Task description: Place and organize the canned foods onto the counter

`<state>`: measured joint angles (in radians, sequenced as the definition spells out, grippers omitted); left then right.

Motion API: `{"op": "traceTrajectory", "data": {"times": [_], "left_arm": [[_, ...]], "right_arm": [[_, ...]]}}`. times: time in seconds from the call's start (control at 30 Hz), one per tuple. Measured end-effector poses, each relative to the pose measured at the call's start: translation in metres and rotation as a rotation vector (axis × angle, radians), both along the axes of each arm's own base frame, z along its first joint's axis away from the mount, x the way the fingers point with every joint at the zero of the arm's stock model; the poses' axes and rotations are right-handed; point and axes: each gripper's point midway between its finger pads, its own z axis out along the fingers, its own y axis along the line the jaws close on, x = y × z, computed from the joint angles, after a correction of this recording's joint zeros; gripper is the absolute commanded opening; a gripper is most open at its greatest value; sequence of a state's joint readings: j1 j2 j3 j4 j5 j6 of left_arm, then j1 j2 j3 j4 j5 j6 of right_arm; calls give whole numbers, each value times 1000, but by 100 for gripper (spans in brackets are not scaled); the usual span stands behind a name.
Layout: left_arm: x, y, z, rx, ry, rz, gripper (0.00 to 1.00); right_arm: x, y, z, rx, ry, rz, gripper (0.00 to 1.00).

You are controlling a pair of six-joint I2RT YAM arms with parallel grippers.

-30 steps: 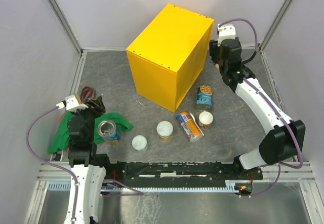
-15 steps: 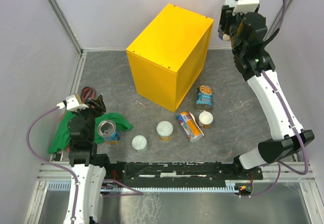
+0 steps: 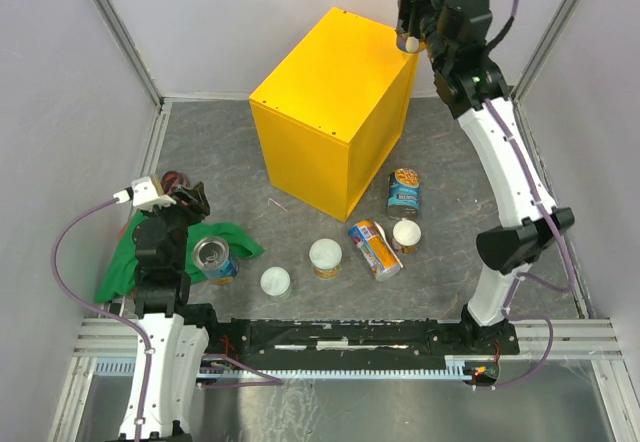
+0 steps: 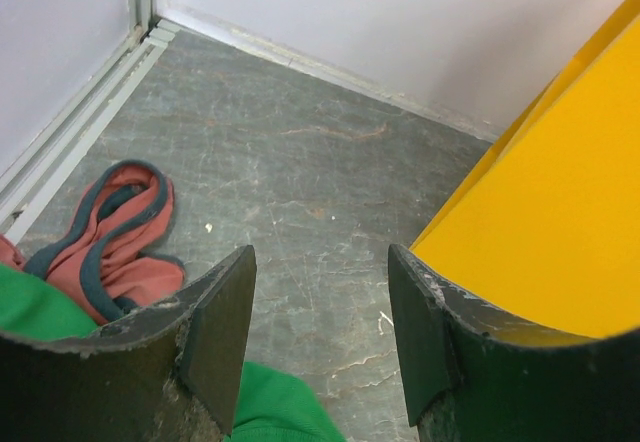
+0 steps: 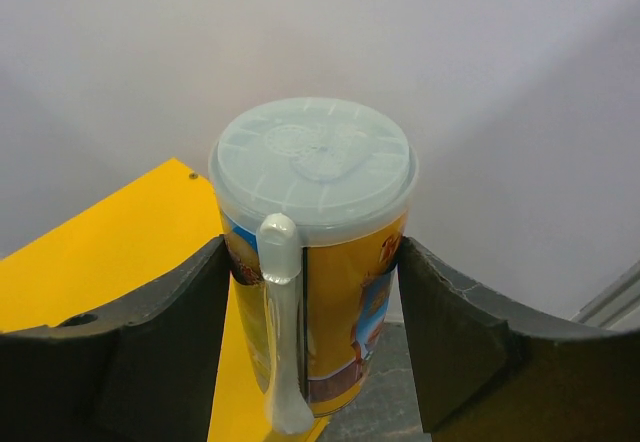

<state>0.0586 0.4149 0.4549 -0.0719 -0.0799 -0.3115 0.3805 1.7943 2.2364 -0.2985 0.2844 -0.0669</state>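
My right gripper (image 5: 312, 332) is shut on a tall orange-labelled can (image 5: 315, 252) with a white lid, held upright above the far right corner of the yellow counter (image 3: 335, 112). In the top view that can (image 3: 409, 40) shows its lid and lower end beyond the gripper's fingers. On the floor in front of the counter are a blue can (image 3: 405, 191), an orange can (image 3: 375, 249) lying on its side, and three short white-lidded cans (image 3: 406, 234) (image 3: 325, 258) (image 3: 275, 281). Another blue can (image 3: 214, 258) stands by the green cloth (image 3: 150, 262). My left gripper (image 4: 320, 332) hangs open over the floor, holding nothing.
A red and grey folded cloth lies by the left wall beside the green cloth. White walls close in the grey floor (image 3: 480, 232) on three sides. The counter's yellow side (image 4: 560, 222) stands to the right of my left gripper.
My right arm has lifted the orange can from beside the counter's right side up to its far right top corner. The left arm has stayed still.
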Motion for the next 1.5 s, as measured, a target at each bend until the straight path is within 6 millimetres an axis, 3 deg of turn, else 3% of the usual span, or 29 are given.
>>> {"op": "traceTrajectory", "data": {"times": [0.27, 0.77, 0.9, 1.1, 1.17, 1.5], "left_arm": [[0, -11, 27, 35, -46, -70, 62], [-6, -20, 39, 50, -87, -119, 61], [-7, -20, 41, 51, -94, -119, 61], [-7, -22, 40, 51, -94, -133, 62], [-7, -23, 41, 51, -95, -136, 62], [-7, -27, 45, 44, -112, -159, 68]], "right_arm": [[51, 42, -49, 1, 77, 65, 7], [72, 94, -52, 53, 9, 201, 14], [72, 108, -52, 64, -7, 228, 30], [70, 121, -52, 70, -20, 248, 81], [70, 123, -52, 77, -23, 251, 92], [65, 121, -13, 131, -150, 256, 94]]}}
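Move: The lidded can is already in the right fingers; its spot on top of the yellow box, near the far end, is about 7 cm ahead, 12 cm left and 10 cm below that hand. The box top's centre is about level ahead-wise, some 14 cm left. The blue can on the table lies roughly 14 cm back, 6 cm left and 47 cm down. From the idle left hand, the spot is some 30 cm ahead, 44 cm right and 17 cm higher. The lidded can, still pinched in the right hand, goes forward, left and down to the yellow box's far top, then on leftward, nearly level, about 12 cm left in all while the wrist turns some 15 degrees counter-clockwise. There the fingers open, let go and rise about 4 cm, tipping up slightly. The left hand, empty, lifts about 4 cm and turns a little clockwise. ##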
